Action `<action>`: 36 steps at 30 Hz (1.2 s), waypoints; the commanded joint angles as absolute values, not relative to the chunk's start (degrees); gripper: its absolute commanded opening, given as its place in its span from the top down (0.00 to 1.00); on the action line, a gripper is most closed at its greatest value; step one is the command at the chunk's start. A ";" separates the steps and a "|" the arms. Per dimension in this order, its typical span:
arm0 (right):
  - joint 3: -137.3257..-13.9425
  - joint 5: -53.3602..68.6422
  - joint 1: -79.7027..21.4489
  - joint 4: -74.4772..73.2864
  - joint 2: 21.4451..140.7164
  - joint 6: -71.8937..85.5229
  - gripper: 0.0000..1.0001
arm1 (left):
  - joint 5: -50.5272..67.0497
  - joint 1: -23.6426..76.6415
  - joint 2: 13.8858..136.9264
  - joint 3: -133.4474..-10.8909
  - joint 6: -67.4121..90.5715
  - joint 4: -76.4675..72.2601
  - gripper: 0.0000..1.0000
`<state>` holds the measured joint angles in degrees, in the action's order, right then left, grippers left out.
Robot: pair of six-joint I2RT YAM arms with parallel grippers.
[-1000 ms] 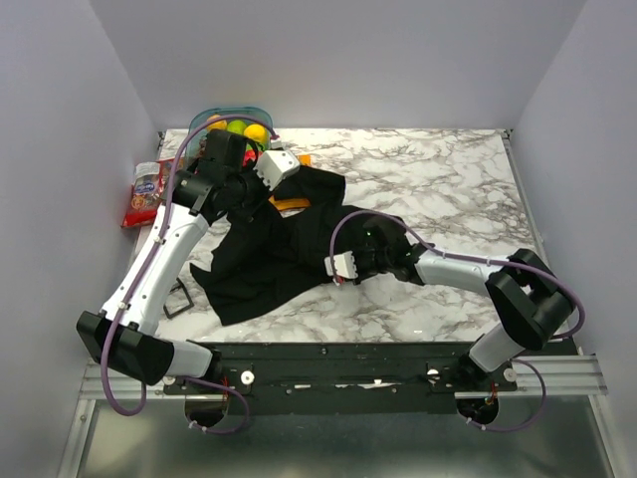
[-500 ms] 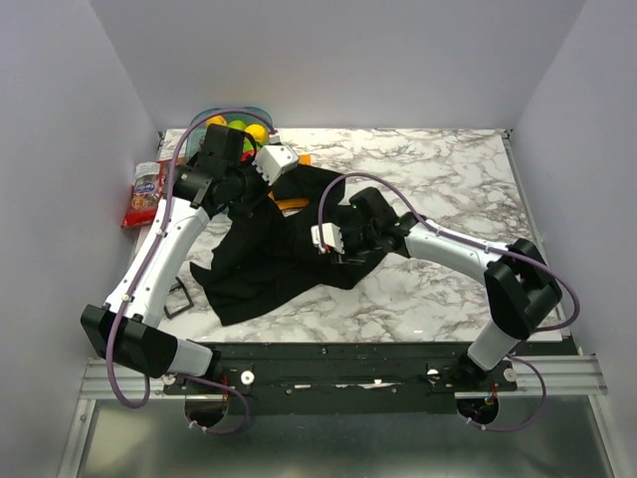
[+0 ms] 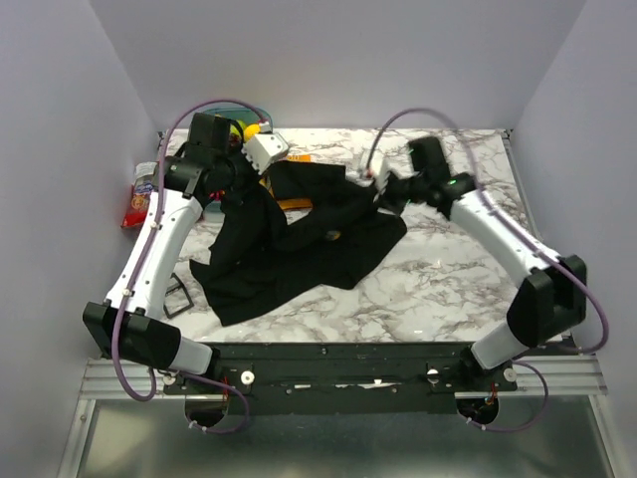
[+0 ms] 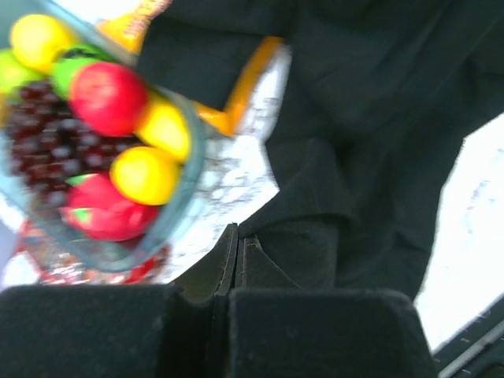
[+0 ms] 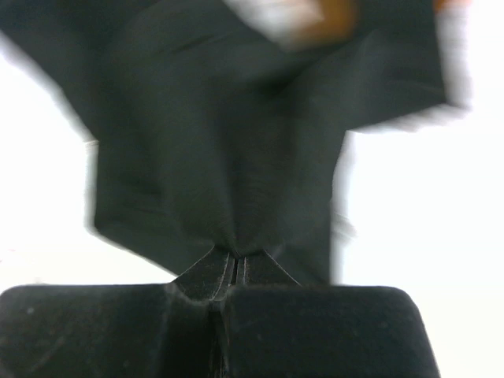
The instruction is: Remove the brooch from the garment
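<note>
The garment (image 3: 289,249) is a black shirt spread over the left half of the marble table. Its back part is drawn up between my two grippers. My left gripper (image 3: 249,187) is shut on a fold of the cloth near the back left; in the left wrist view the garment (image 4: 370,142) meets the shut fingertips (image 4: 236,236). My right gripper (image 3: 384,195) is shut on the garment's back right edge, and in the right wrist view the cloth (image 5: 236,142) gathers into its tips (image 5: 235,256). A small pale speck (image 3: 331,236) on the cloth may be the brooch; it is too small to tell.
A clear bowl of toy fruit (image 3: 231,124) (image 4: 94,134) stands at the back left, close to my left gripper. A red snack packet (image 3: 142,194) lies by the left wall. An orange packet (image 3: 295,204) pokes out from under the shirt. A black frame (image 3: 177,297) lies near the front left.
My right arm swung from the middle of the shirt up to the back right and its jaws shut on cloth, stretching the garment rightward. The left gripper shifted slightly back, still shut.
</note>
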<state>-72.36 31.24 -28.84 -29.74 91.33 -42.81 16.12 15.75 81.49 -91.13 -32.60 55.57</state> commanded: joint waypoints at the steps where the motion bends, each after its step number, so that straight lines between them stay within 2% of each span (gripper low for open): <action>1: -86.90 30.94 -17.87 -36.20 81.93 -39.28 1.00 | 17.66 13.54 81.47 -97.81 -35.59 51.07 1.00; 4: -94.45 29.45 -15.04 -41.21 80.07 -41.57 0.99 | 19.33 13.54 82.00 -103.69 -35.68 49.13 1.00; 12: -103.35 23.21 -13.62 -50.15 69.10 -42.63 1.00 | 22.15 13.54 79.81 -118.63 -35.25 48.95 1.00; 18: -110.21 12.94 -13.62 -59.50 59.96 -42.28 1.00 | 21.98 13.54 71.82 -120.33 -37.18 52.21 1.00; 22: -107.40 1.86 -13.62 -51.42 50.21 -39.37 1.00 | 20.74 13.62 66.54 -121.02 -33.85 49.05 1.00; 27: -118.11 2.37 -13.10 -54.93 52.73 -39.99 1.00 | 24.42 13.62 66.18 -123.22 -27.08 42.98 1.00; 31: -113.05 6.41 -13.01 -52.65 51.34 -40.96 0.99 | 29.96 13.62 68.11 -120.42 -25.49 43.59 1.00; 36: -91.71 9.40 -13.01 -47.30 47.64 -39.56 1.00 | 29.37 13.71 68.03 -107.78 -26.45 45.53 1.00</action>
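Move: Both grippers already pinch the black garment. The brooch on its loose middle lies about 11 cm to the right gripper's left, 3 cm back and 11 below; from the left gripper, about 16 cm right, 4 back and 23 below. Counted from the left gripper, the orange bag is some 11 cm ahead, 5 right and 24 below, and the fruit basket about 14 ahead, 12 left and 20 below. Keep both grippers shut on the garment and swing it quickly up off the table. Raise the left some 30 cm, first edging forward, then drawing back; raise the right nearly 40 cm while carrying it right, away from the left, and back, swinging clockwise. Tip both sets of fingers up about 50 degrees, then let both hands ease slightly down and forward. ##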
